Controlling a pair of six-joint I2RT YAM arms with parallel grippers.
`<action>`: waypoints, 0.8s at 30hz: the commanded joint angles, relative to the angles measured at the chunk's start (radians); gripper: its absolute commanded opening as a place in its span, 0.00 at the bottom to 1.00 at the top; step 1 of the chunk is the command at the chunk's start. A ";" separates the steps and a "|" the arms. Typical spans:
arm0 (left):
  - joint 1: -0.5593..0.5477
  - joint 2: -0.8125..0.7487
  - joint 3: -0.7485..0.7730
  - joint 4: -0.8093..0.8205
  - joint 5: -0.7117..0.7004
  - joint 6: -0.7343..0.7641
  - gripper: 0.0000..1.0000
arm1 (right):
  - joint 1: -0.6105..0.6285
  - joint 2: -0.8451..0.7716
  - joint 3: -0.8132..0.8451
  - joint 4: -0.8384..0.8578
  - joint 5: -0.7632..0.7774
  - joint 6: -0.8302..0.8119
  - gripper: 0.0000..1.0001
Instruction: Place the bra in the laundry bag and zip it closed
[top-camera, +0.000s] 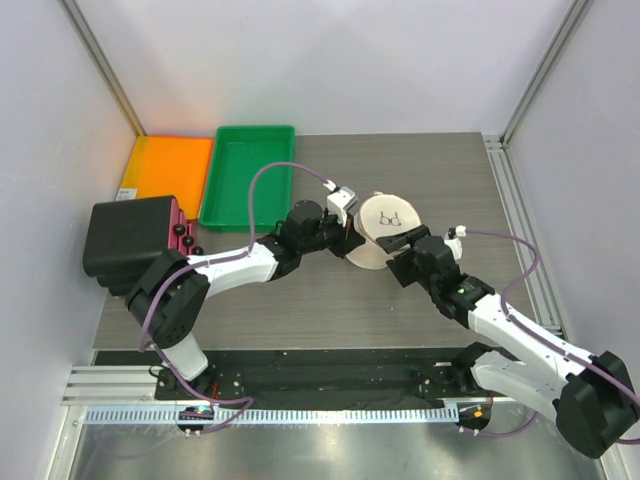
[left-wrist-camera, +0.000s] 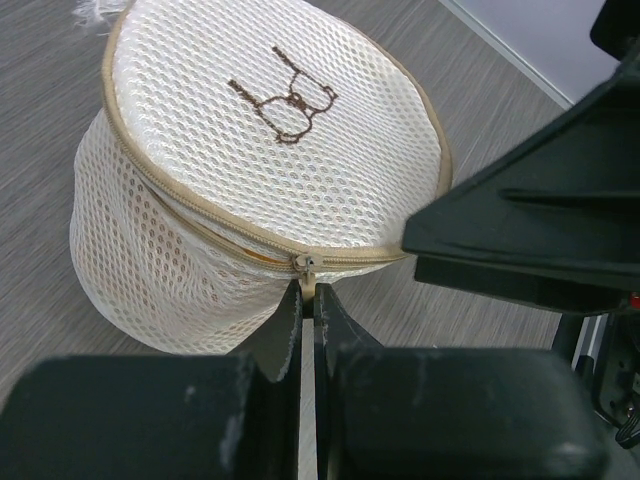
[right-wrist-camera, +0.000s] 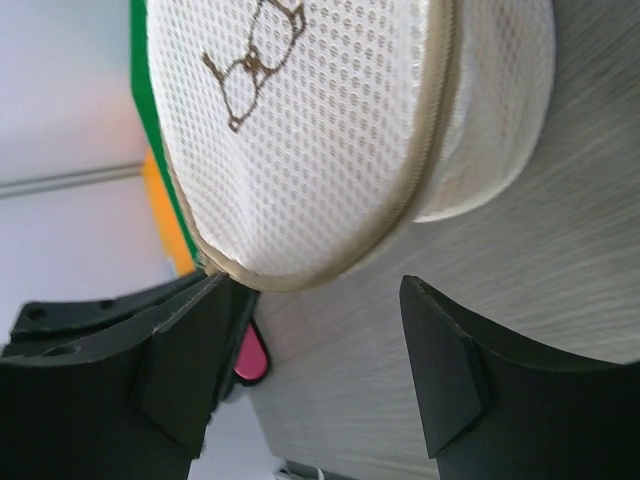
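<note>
The laundry bag (top-camera: 385, 228), a round cream mesh pouch with a brown mark on its lid, lies tilted mid-table. Its zipper runs round the rim (left-wrist-camera: 200, 215). My left gripper (left-wrist-camera: 308, 292) is shut on the zipper pull (left-wrist-camera: 306, 265) at the bag's near edge; from above it sits at the bag's left side (top-camera: 350, 236). My right gripper (right-wrist-camera: 312, 290) stands open just below the lid (right-wrist-camera: 330, 120), its left fingertip (right-wrist-camera: 205, 300) close against the rim and nothing between the jaws. It sits at the bag's right front (top-camera: 402, 246). The bra is hidden.
A green tray (top-camera: 248, 172) and a flat orange tray (top-camera: 165, 165) lie at the back left. A black box (top-camera: 128, 235) with a red piece (top-camera: 180, 238) stands at the left edge. A metal rail (top-camera: 520, 220) runs along the right side.
</note>
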 joint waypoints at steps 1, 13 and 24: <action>-0.010 -0.008 0.032 0.038 0.007 0.027 0.00 | 0.027 0.071 0.007 0.200 0.130 0.114 0.73; -0.021 -0.010 0.046 -0.017 -0.059 0.072 0.00 | -0.027 0.026 0.050 0.089 0.193 -0.066 0.10; 0.005 -0.031 0.037 -0.063 -0.154 0.086 0.00 | -0.550 0.140 0.201 0.123 -0.730 -0.692 0.01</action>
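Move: The open right hand is just short of the laundry bag's zippered rim, whose near right end lies about 3 cm ahead, 1 cm left and 1 cm lower; the bag's middle is some 7 cm ahead and 3 cm left. The zipper pull, already in the left fingers, is roughly 11 cm left and 4 cm ahead. From the left hand, the right end of that rim is about 11 cm to the right, roughly level fore and aft. Right fingers reach 3 cm forward, pinch the rim, draw it about 7 cm right, rising; left keeps the zipper pull. ##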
